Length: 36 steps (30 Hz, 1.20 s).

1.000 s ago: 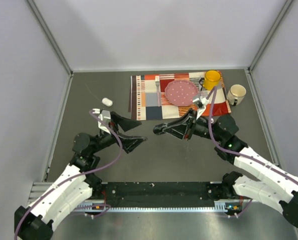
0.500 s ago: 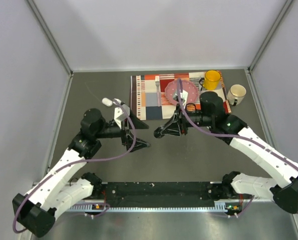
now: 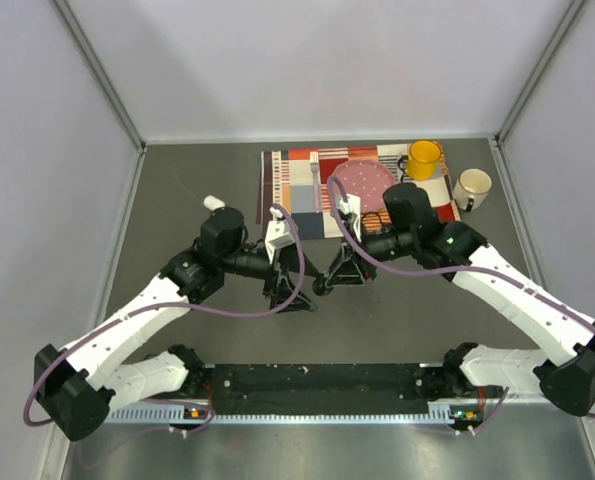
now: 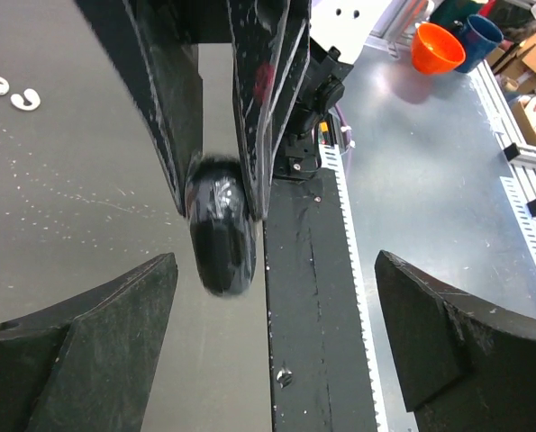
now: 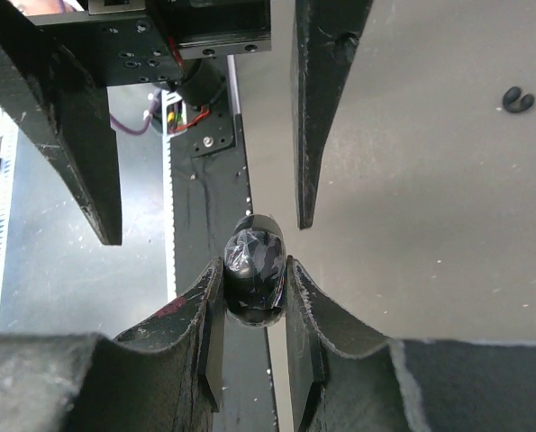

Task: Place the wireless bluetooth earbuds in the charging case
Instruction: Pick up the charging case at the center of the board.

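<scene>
My right gripper [image 5: 255, 274] is shut on a glossy black oval charging case [image 5: 255, 247], holding it well above the table. In the left wrist view the same case [image 4: 221, 229] hangs between the right arm's fingers. My left gripper [image 4: 275, 270] faces it with its jaws wide open around nothing, the case a short way beyond its tips. In the top view the two grippers, left [image 3: 293, 292] and right [image 3: 327, 282], meet at mid-table. Two white earbuds [image 4: 8, 90] lie on the table at the right. A black earbud [image 5: 517, 99] lies at the left.
A white oval pod [image 3: 214, 203] lies at the left rear. The patterned placemat [image 3: 297, 195] carries a pink plate [image 3: 362, 185] and a yellow mug [image 3: 423, 158]; a white mug [image 3: 472, 187] stands beside it. A black rail [image 3: 317, 380] runs along the near edge.
Both arms have swung inward toward mid-table, so the grippers now face each other closely. The right gripper kept the black case throughout. The left jaws stayed open.
</scene>
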Tool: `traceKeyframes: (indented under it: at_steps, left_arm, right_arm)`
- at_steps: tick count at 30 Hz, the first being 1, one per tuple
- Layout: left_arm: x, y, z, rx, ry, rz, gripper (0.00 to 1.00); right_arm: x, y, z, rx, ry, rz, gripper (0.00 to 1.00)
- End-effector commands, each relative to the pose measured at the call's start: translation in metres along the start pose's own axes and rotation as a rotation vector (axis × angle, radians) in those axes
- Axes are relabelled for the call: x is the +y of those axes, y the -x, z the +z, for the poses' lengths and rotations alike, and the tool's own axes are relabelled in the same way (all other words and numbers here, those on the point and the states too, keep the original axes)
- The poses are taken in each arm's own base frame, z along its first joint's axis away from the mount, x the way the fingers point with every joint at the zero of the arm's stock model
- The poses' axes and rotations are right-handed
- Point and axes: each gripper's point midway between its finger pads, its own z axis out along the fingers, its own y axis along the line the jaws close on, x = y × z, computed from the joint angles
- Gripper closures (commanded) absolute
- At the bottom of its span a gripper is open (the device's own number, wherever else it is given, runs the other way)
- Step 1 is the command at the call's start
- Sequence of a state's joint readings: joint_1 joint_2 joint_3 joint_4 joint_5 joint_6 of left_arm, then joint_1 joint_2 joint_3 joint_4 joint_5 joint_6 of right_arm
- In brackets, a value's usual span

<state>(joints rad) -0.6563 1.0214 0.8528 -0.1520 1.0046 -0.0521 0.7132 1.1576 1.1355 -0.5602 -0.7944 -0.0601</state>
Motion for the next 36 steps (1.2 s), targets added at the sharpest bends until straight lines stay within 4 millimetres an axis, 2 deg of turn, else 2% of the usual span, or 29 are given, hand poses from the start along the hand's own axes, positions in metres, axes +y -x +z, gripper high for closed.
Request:
traceKeyframes:
  at_steps: [1,5,8,9,12,13,19,23,25,26,27,29,30,32,33,35,36]
  left_arm:
    - [-0.006,0.017,0.009,-0.009,-0.022,0.076,0.05]
    - [-0.005,0.017,0.015,-0.001,-0.034,0.059,0.13]
    - [-0.005,0.017,0.018,0.002,-0.034,0.060,0.24]
    - [-0.005,0.017,0.019,0.005,-0.035,0.058,0.31]
    - [-0.004,0.018,0.020,0.005,-0.033,0.059,0.42]
    - [-0.004,0.017,0.021,0.007,-0.032,0.055,0.50]
    - [-0.002,0.018,0.024,0.010,-0.023,0.058,0.69]
    - [0.001,0.017,0.025,0.014,-0.019,0.057,0.90]
    - [0.004,0.017,0.026,0.011,-0.005,0.058,0.94]
    - [0.004,0.016,0.026,0.009,-0.003,0.057,1.00]
    - [0.006,0.017,0.026,0.004,0.005,0.058,1.00]
    - [0.008,0.018,0.026,-0.009,0.021,0.058,1.00]
    - [0.010,0.019,0.026,-0.016,0.032,0.059,1.00]
    - [0.014,0.021,0.025,-0.041,0.065,0.068,1.00]
    - [0.015,0.021,0.025,-0.049,0.073,0.070,1.00]
    - [0.020,0.026,0.023,-0.087,0.110,0.075,1.00]
    - [0.020,0.027,0.022,-0.098,0.119,0.078,1.00]
  right_arm:
    - [0.014,0.014,0.000,-0.008,0.044,-0.068,1.00]
    - [0.012,0.013,0.002,-0.003,0.028,-0.070,1.00]
    - [0.013,0.014,0.002,-0.005,0.031,-0.071,1.00]
    - [0.013,0.014,0.002,-0.004,0.032,-0.070,1.00]
    - [0.013,0.014,0.002,-0.005,0.034,-0.071,1.00]
    - [0.013,0.014,0.002,-0.004,0.035,-0.069,1.00]
    - [0.016,0.012,0.004,0.000,0.047,-0.071,1.00]
    - [0.013,0.013,0.004,-0.003,0.031,-0.074,1.00]
    - [0.013,0.016,0.004,-0.013,0.027,-0.074,0.98]
    - [0.012,0.018,0.004,-0.020,0.021,-0.076,0.94]
    - [0.011,0.018,0.005,-0.024,0.012,-0.066,0.83]
    - [0.005,0.024,0.004,-0.053,-0.026,-0.073,0.70]
    - [0.002,0.023,0.004,-0.061,-0.045,-0.055,0.56]
    - [-0.006,0.033,0.002,-0.113,-0.102,-0.080,0.42]
    - [-0.008,0.035,0.000,-0.138,-0.129,-0.040,0.27]
    - [-0.020,0.041,-0.005,-0.188,-0.218,-0.026,0.23]
    - [-0.021,0.049,-0.009,-0.244,-0.246,-0.016,0.17]
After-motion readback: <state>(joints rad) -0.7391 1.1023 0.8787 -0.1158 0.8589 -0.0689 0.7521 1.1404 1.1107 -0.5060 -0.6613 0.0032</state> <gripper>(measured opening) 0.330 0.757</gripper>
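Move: The black charging case is already off the table, pinched in the right fingertips, its middle about 1 cm to that hand's left and 1 cm below it. The empty, wide-open left hand has the case some 3 cm to its right and 2 cm ahead, level with it. From the left hand, the black earbuds lie on the board about 15 cm ahead, 11 cm left; the white earbuds 15 cm ahead, 22 cm right; both some 25 cm below. The case changes hands in mid-air: the left hand eases about 2 cm right and 1 cm down onto its free end, while the right hand, still gripping, brings it roughly 1.5 cm back and 1 cm down. The left fingers close and pinch the case; then the right fingers open and let go, that hand starting forward some 2.5 cm as the left drifts forward about 1 cm. ##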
